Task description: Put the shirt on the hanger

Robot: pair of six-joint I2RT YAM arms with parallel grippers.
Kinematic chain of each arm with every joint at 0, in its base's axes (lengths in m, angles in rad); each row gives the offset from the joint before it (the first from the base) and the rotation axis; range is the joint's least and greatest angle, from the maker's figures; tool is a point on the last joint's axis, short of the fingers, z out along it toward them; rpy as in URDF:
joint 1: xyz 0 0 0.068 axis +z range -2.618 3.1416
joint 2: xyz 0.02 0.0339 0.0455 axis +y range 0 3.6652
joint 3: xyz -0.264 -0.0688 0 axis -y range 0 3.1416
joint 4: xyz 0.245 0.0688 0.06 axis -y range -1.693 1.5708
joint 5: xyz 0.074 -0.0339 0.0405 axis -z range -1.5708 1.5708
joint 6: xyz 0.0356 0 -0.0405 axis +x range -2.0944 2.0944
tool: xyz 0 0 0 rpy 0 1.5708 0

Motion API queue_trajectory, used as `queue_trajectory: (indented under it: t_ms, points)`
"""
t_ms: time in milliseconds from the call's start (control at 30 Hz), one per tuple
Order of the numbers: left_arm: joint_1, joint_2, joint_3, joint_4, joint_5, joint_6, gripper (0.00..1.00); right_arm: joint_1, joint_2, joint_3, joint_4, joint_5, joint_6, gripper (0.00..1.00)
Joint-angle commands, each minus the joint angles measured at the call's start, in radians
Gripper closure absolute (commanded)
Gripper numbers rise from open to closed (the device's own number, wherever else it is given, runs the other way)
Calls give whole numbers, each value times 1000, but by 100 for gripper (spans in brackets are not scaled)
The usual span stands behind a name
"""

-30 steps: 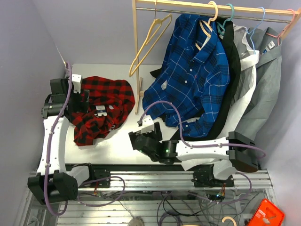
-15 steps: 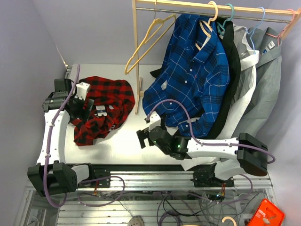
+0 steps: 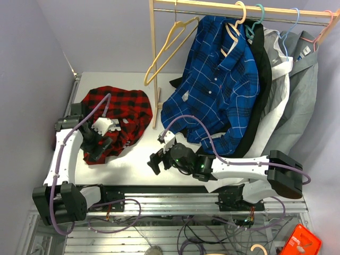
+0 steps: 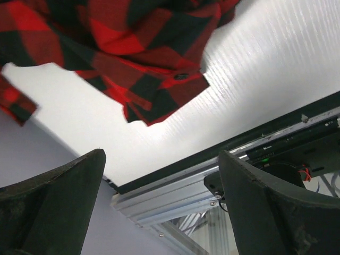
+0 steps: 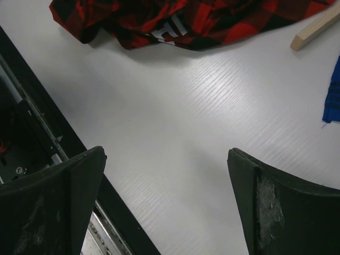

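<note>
The red-and-black plaid shirt [image 3: 121, 111] lies crumpled on the white table at the left, its white lettering partly showing in the right wrist view [image 5: 170, 24]. The pale yellow hanger [image 3: 166, 53] hangs empty from the rail, left of the blue shirt. My left gripper [image 3: 97, 150] is open and empty over the shirt's near-left edge; its view shows the shirt's hem [image 4: 154, 90] above the jaws [image 4: 161, 159]. My right gripper [image 3: 156, 162] is open and empty over bare table to the right of the shirt [image 5: 166, 154].
A wooden rack post [image 3: 155, 69] stands between the shirt and a hanging blue plaid shirt [image 3: 218, 95]; its foot shows in the right wrist view [image 5: 316, 26]. A grey shirt [image 3: 303, 90] and a teal hanger [image 3: 258, 13] hang further right. The table's front rail [image 3: 175, 199] is close to both grippers.
My left gripper swung from the shirt's far-left side toward the near edge. My right gripper shifted left and nearer. The hanger swayed slightly.
</note>
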Motion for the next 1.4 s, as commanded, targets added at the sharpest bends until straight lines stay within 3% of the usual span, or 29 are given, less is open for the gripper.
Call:
queue_trajectory:
  t_ms: [0,133,400,467,533,600,633,667,700,833,967,1100,1367]
  points:
    - [-46,-8,-101,118,-37,-5,1,0,14,17,53,-50,-2,0]
    - [-82,13,-217,282,-162,-30,1,-1,21,24,46,-61,7,0]
    - [-85,75,-235,441,-144,-110,1,0,37,18,52,-62,10,0]
    - [-83,119,-234,474,-134,-121,6,0,43,29,49,-63,9,0]
    - [-85,158,-224,493,-109,-131,16,0,48,34,50,-63,3,0]
    - [-84,188,-210,494,-71,-136,36,0,51,41,48,-57,-8,0]
    - [-84,201,-200,492,-57,-139,51,-1,51,46,40,-54,-14,0]
    - [-83,214,-191,489,-49,-145,79,-2,47,53,32,-48,-20,0]
    - [-84,223,-179,483,-39,-149,91,-2,41,59,24,-45,-29,0]
    - [-84,212,-87,388,-1,-147,93,-2,0,64,12,-33,-51,0]
    - [-83,142,143,201,79,-122,93,-10,-50,62,-20,-36,-65,0]
    - [-83,128,345,-46,204,-14,93,-80,-150,23,-14,-139,-24,0]
    - [-84,111,502,-230,278,66,93,-103,-246,-94,149,-197,-121,0]
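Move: The red-and-black shirt's near edge lies about 5 cm ahead of the left gripper, neither left nor right, and some 10 cm below; its white label is roughly 11 cm ahead and 7 cm to the right. At table height too, the rack post's near end stands about 10 cm ahead and 25 cm to the right. From the right gripper, that shirt edge is some 7 cm ahead, 24 cm to the left and 10 cm lower. Lower the open left gripper about 9 cm, easing forward some 5 cm, onto the red shirt's near edge and pinch the cloth there. Then haul the cloth up about 20 cm, drifting right, first forward and then slightly back, tilting the fingertips forward. Late on, raise the open right gripper about 9 cm, rolling its left side up. ##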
